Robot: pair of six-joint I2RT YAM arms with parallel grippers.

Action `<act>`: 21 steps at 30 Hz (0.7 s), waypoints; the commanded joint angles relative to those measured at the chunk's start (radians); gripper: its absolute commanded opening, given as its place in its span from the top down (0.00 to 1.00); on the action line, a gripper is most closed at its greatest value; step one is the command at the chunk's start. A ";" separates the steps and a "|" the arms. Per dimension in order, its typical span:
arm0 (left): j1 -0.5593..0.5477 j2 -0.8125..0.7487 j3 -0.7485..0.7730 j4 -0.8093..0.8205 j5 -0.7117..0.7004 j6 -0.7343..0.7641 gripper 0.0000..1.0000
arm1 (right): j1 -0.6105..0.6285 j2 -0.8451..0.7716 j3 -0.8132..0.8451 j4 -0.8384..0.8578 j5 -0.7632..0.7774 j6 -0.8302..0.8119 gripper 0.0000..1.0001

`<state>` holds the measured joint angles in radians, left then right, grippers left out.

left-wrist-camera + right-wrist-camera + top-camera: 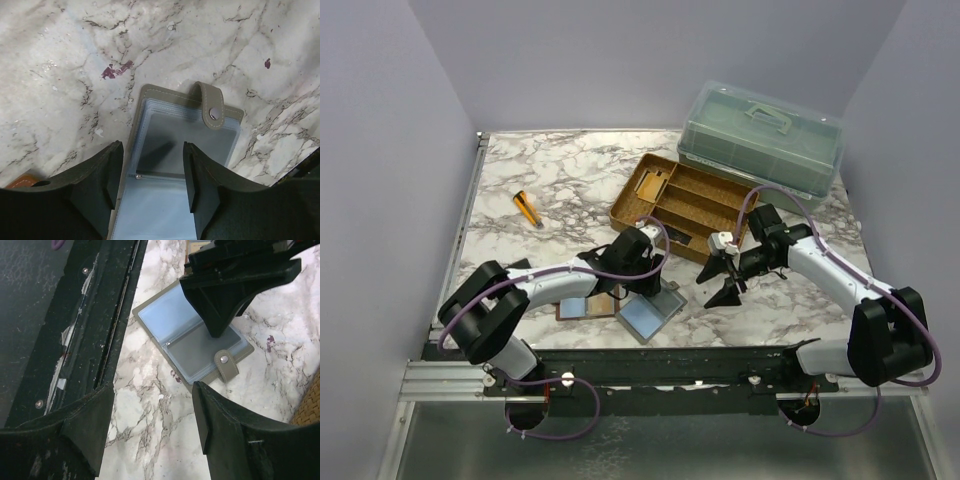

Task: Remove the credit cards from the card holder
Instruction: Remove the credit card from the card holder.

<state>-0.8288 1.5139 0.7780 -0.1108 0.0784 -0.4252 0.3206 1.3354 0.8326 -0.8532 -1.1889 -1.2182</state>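
Another wallet, reddish-brown with a blue and a tan-orange inner panel, lies open on the marble under my left forearm. Its orange corner [22, 181] peeks in at the lower left of the left wrist view. I cannot make out any credit cards. My left gripper [648, 288] [152, 148] hangs open just above the blue-grey card holder that has a snap tab, one finger on each side of its blue panel. My right gripper [717, 285] [152, 387] is open over bare marble to the right of that card holder, holding nothing.
A woven wooden tray [705, 188] with compartments sits behind the grippers. A clear lidded box [760, 135] stands at the back right. An orange pen [528, 208] lies at the left. The black base rail [100, 315] runs along the near edge.
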 commanded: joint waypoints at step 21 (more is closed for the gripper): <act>0.001 -0.052 -0.089 0.201 -0.047 0.006 0.94 | 0.106 0.107 0.015 0.117 0.003 0.210 0.31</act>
<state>-0.8257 1.5341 0.7486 -0.0250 0.0582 -0.4393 0.4046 1.4105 0.8326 -0.7975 -1.1896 -1.0935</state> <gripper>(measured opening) 0.098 0.692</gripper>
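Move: The card holder's grey pocket lies just under the left hand, its middle about 4 cm right, 2 cm back and 2 cm below; the holder's forward-left edge runs between the open fingers. Its snap strap is some 7 cm right and 1 cm ahead, the blue-and-tan wallet about 13 cm left and 4 cm back. From the right hand, the pocket lies about 11 cm left, 4 cm ahead and 10 cm below. The card holder's forward-left edge, near the pocket, is what the left hand closes at: it sinks about 1.5 cm, stays low while its half-open fingers draw almost shut there, then rises roughly 1 cm, easing slightly forward. The right hand, fingers open and empty, starts in from the right, going about 1.5 cm each left, back and down. ##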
